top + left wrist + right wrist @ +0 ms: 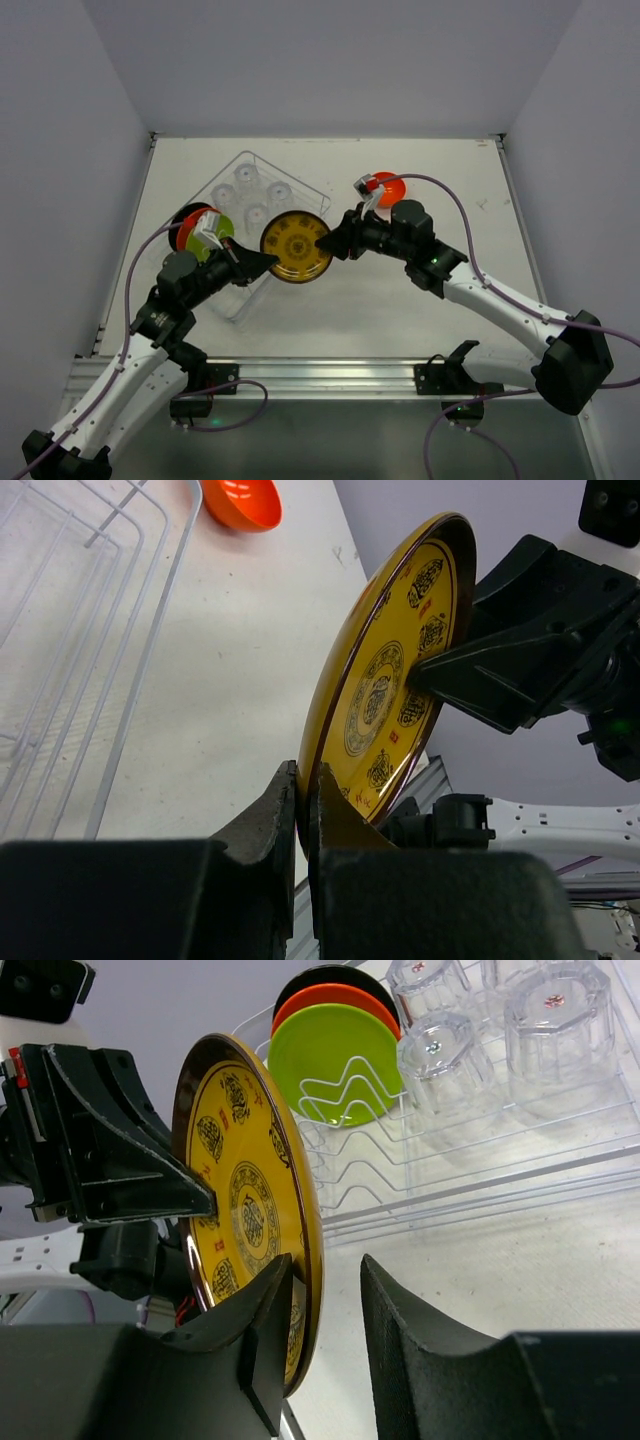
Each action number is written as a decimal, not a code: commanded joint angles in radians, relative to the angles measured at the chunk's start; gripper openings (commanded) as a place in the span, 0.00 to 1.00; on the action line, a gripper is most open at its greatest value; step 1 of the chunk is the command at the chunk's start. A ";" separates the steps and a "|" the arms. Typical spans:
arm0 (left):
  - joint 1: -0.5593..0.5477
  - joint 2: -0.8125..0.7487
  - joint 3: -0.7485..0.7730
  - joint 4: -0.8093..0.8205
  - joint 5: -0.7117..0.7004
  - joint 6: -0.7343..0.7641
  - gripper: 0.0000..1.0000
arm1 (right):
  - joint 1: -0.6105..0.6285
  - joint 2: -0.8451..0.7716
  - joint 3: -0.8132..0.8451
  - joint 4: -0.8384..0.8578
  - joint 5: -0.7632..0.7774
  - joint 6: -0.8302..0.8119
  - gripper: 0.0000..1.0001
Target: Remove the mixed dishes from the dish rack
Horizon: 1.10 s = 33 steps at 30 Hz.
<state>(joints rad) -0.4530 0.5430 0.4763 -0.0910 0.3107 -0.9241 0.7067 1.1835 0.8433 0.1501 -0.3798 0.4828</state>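
Observation:
The yellow patterned plate (296,247) hangs roughly level above the table, just right of the dish rack (236,308). My left gripper (303,775) is shut on the plate's (390,680) left rim. My right gripper (325,1265) straddles the opposite rim: one finger lies against the plate's (245,1190) patterned face and the other stands off its back with a gap. Black (330,974), orange-red (335,1002) and green (335,1060) plates stand in the rack's (480,1182) prongs. Several clear glasses (445,1045) sit upside down beside them. The orange-red bowl (386,188) rests on the table behind my right arm.
The rack (130,630) lies at an angle on the left half of the table, close to the left wall. The metal rail along the near edge (330,372) runs below both arms. White walls close the table on three sides.

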 commanded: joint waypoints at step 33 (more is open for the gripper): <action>-0.004 -0.032 0.430 -0.685 -0.891 0.390 1.00 | -0.596 -0.280 -0.306 -0.040 0.141 0.433 0.00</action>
<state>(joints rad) -0.4538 0.5232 0.9035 -0.6724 -0.3542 -0.5972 0.2214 0.9329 0.5591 0.1398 -0.2516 0.8047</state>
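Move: The yellow plate hangs level between the hands, its left rim still pinched in the left hand. Its middle is about 6 cm to that hand's right and 3 cm ahead, and some 7 cm to the left of the right hand and 1 cm back. From the right hand the orange bowl is roughly 27 cm ahead, 18 cm right and 22 cm down. From the left hand the racked green plate is about 14 cm ahead, 18 cm left and 14 cm down. With its parted fingers already astride the plate's right rim, the right hand edges forward and shuts them to pinch it, the left keeping its hold until then before springing fully open and drawing off some 13 cm left and 5 cm up, turning about 35 degrees counter-clockwise, back towards the racked plates. The right hand then carries the plate off quickly, about 17 cm right, 7 cm forward and a little down, swinging nearly 40 degrees clockwise as it nears the orange bowl's side of the table. ##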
